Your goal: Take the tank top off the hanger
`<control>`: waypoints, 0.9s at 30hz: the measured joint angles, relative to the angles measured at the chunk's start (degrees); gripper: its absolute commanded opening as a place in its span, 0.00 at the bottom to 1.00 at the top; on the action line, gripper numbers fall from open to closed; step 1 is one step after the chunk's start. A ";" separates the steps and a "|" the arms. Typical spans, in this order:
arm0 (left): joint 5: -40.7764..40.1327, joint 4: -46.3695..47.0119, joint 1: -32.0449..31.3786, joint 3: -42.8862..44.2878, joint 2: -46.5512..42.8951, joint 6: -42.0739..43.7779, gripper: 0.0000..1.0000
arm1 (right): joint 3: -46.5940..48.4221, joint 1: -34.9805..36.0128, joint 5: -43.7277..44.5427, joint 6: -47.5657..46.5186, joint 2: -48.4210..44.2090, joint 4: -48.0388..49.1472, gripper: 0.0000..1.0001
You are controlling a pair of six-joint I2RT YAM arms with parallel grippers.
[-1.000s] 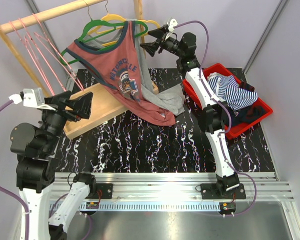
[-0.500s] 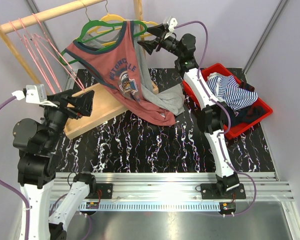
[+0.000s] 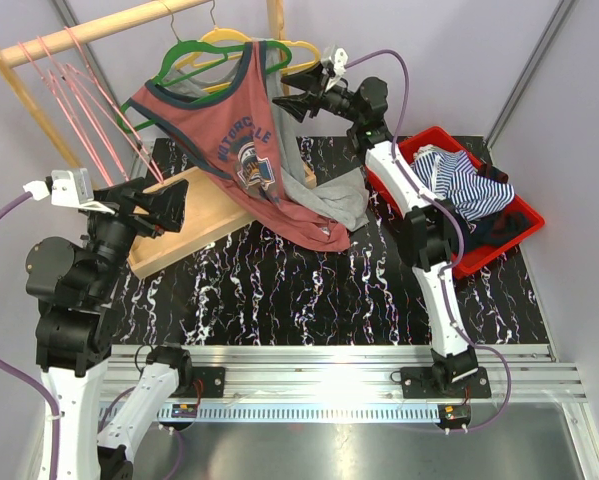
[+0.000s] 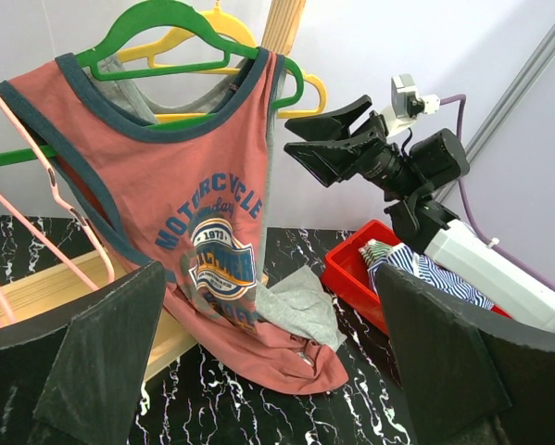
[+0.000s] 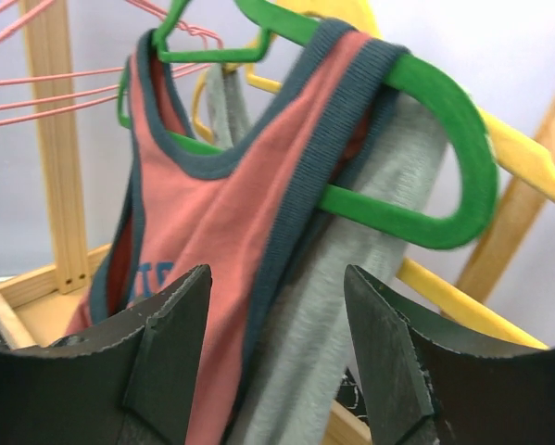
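The red tank top (image 3: pixel 241 140) with dark blue trim and a motorcycle print hangs on the green hanger (image 3: pixel 192 52) from the wooden rail. Its hem trails onto the black marble table (image 3: pixel 279 290). My right gripper (image 3: pixel 281 94) is up at the hanger's right shoulder. In the right wrist view it (image 5: pixel 277 343) is open, its jaws straddling the tank top's (image 5: pixel 231 213) right strap just below the green hanger (image 5: pixel 444 120). My left gripper (image 3: pixel 179 208) is wide open and empty, raised at the left, apart from the tank top (image 4: pixel 194 213).
A grey garment (image 3: pixel 339 195) hangs behind on a yellow hanger (image 3: pixel 224 38) and also lies between the right jaws. Pink wire hangers (image 3: pixel 79 90) hang at the rail's left. The rack's wooden base (image 3: pixel 179 235) lies below. A red bin (image 3: pixel 499 235) holds striped clothes at right.
My right gripper has moved left to the tank top's strap, and its jaws have narrowed. The left arm shifted slightly, then held still.
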 measured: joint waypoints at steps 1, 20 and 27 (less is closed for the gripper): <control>0.00 0.09 0.00 -0.04 0.00 0.00 0.99 | -0.74 0.13 -0.37 -0.02 -0.68 0.04 0.67; 0.37 0.37 0.00 -0.33 -0.07 0.00 0.99 | 3.54 1.42 10.80 -1.33 -2.69 -6.80 0.66; 0.39 0.35 0.00 -0.33 -0.04 0.00 0.99 | 4.92 1.40 14.78 -2.64 -2.36 -9.75 0.67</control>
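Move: The right hand, its fingers part open and pointing left, has the green hanger's right end about 5 cm ahead of it, 2 cm to its left and 5 cm above. The tank top's strap lies some 5 cm farther left along that hanger; the yellow hanger's right end is about 9 cm ahead of the hand, 2 cm to its right and 4 cm higher. From the left hand the green end lies some 38 cm ahead, 16 cm right and 3 cm lower. The right hand climbs nearly 5 cm towards the height of the green hanger's right end, first easing back about 1.5 cm, then swinging forward again to finish roughly 2 cm farther out and 1 cm to the right of its start. On the way the wrist turns some 10 degrees clockwise, so the fingers swing a little from left towards forward, and they stay about two thirds open, coming close to the green end without closing on it; whether they touch it can't be seen. ##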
